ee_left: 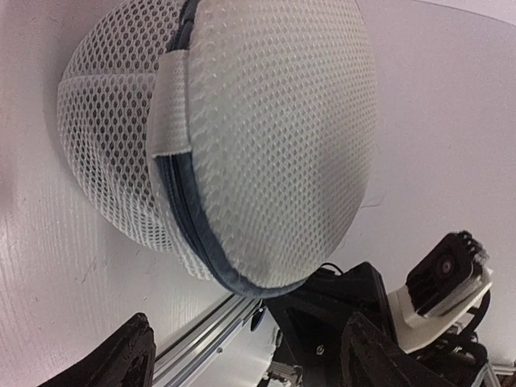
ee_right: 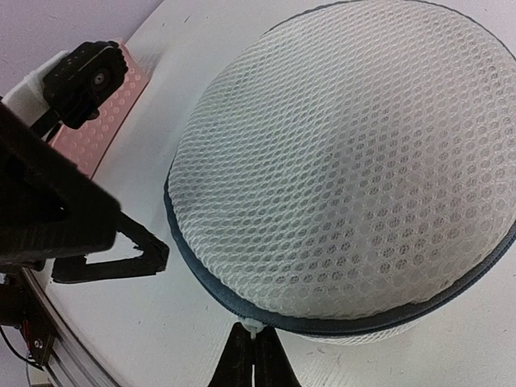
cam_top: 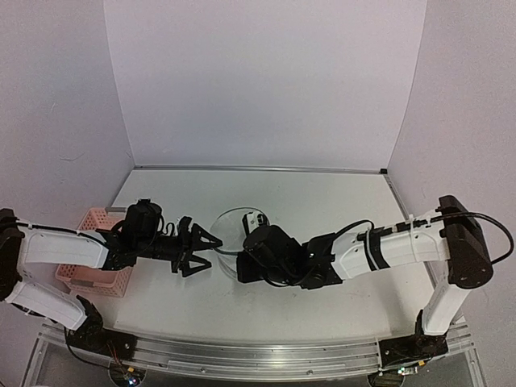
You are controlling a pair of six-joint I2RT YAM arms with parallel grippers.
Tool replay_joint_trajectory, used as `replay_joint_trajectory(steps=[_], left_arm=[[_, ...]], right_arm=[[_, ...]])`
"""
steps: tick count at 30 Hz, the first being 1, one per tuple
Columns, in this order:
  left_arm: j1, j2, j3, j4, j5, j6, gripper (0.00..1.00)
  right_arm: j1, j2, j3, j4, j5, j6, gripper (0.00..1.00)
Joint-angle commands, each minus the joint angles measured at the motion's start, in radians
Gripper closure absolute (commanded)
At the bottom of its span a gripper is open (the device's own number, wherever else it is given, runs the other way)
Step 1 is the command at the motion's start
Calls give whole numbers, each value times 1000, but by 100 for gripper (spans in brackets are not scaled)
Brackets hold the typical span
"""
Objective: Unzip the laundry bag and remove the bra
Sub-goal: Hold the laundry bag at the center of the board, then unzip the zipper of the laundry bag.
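Note:
The laundry bag [cam_top: 229, 228] is a white mesh cylinder with a dark zip band, lying mid-table. In the right wrist view its round lid [ee_right: 355, 153] faces up. My right gripper [ee_right: 255, 356] is shut at the near rim, pinching the small white zip pull [ee_right: 255, 329]. It comes in from the right, low against the bag [cam_top: 244, 260]. My left gripper [cam_top: 211, 251] stands open just left of the bag and apart from it. From the left wrist, the bag [ee_left: 266, 137] lies beyond the spread fingers [ee_left: 133, 355], which hold nothing. The bra is hidden.
A pink lattice basket [cam_top: 93, 258] sits at the left table edge under my left arm, and shows again as the pink basket [ee_right: 113, 121] behind the left wrist. A white fabric tab [ee_left: 171, 105] crosses the bag's zip band. The aluminium rail [cam_top: 242, 359] runs along the near edge.

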Motion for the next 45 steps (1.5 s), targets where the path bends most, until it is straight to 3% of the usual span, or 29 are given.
replay_joint_trajectory(steps=[1, 8, 11, 21, 26, 45], left_arm=[[-15, 63, 45, 170, -59, -102, 22], [-22, 124, 47, 221, -95, -162, 29], [-22, 145, 58, 242, -100, -171, 36], [-22, 244, 125, 273, -77, -168, 69], [-22, 247, 132, 277, -80, -166, 99], [-22, 238, 138, 273, 88, -18, 100]], right_arm=[[13, 8, 58, 62, 42, 14, 100], [18, -1, 50, 67, 63, 13, 100], [18, 2, 45, 73, 56, 13, 100], [36, -12, 28, 92, 41, -24, 100], [40, -30, 3, 91, 52, -25, 100], [38, -229, -256, 93, 64, -235, 100]])
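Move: The laundry bag's zipped rim, where the open left hand will close beside the white cloth tab, lies about 4 cm ahead, 4 cm to its right and 1 cm below. The bag's middle is some 6 cm ahead, 7 cm to the right and 5 cm below. The right hand already pinches the zipper pull, roughly 8 cm to the left hand's right, level fore and aft. From the right hand, that rim stretch lies about 4 cm ahead, 4 cm left, 1 cm higher. Forward and to the right, about 5 cm and slightly down, the left hand brings its open fingers around the zipped rim and shuts them on it, turning a little counter-clockwise, then eases back 1–2 cm. The right hand keeps its pinch on the zipper pull, nearly still at first, then draws right and back about 5 cm. ##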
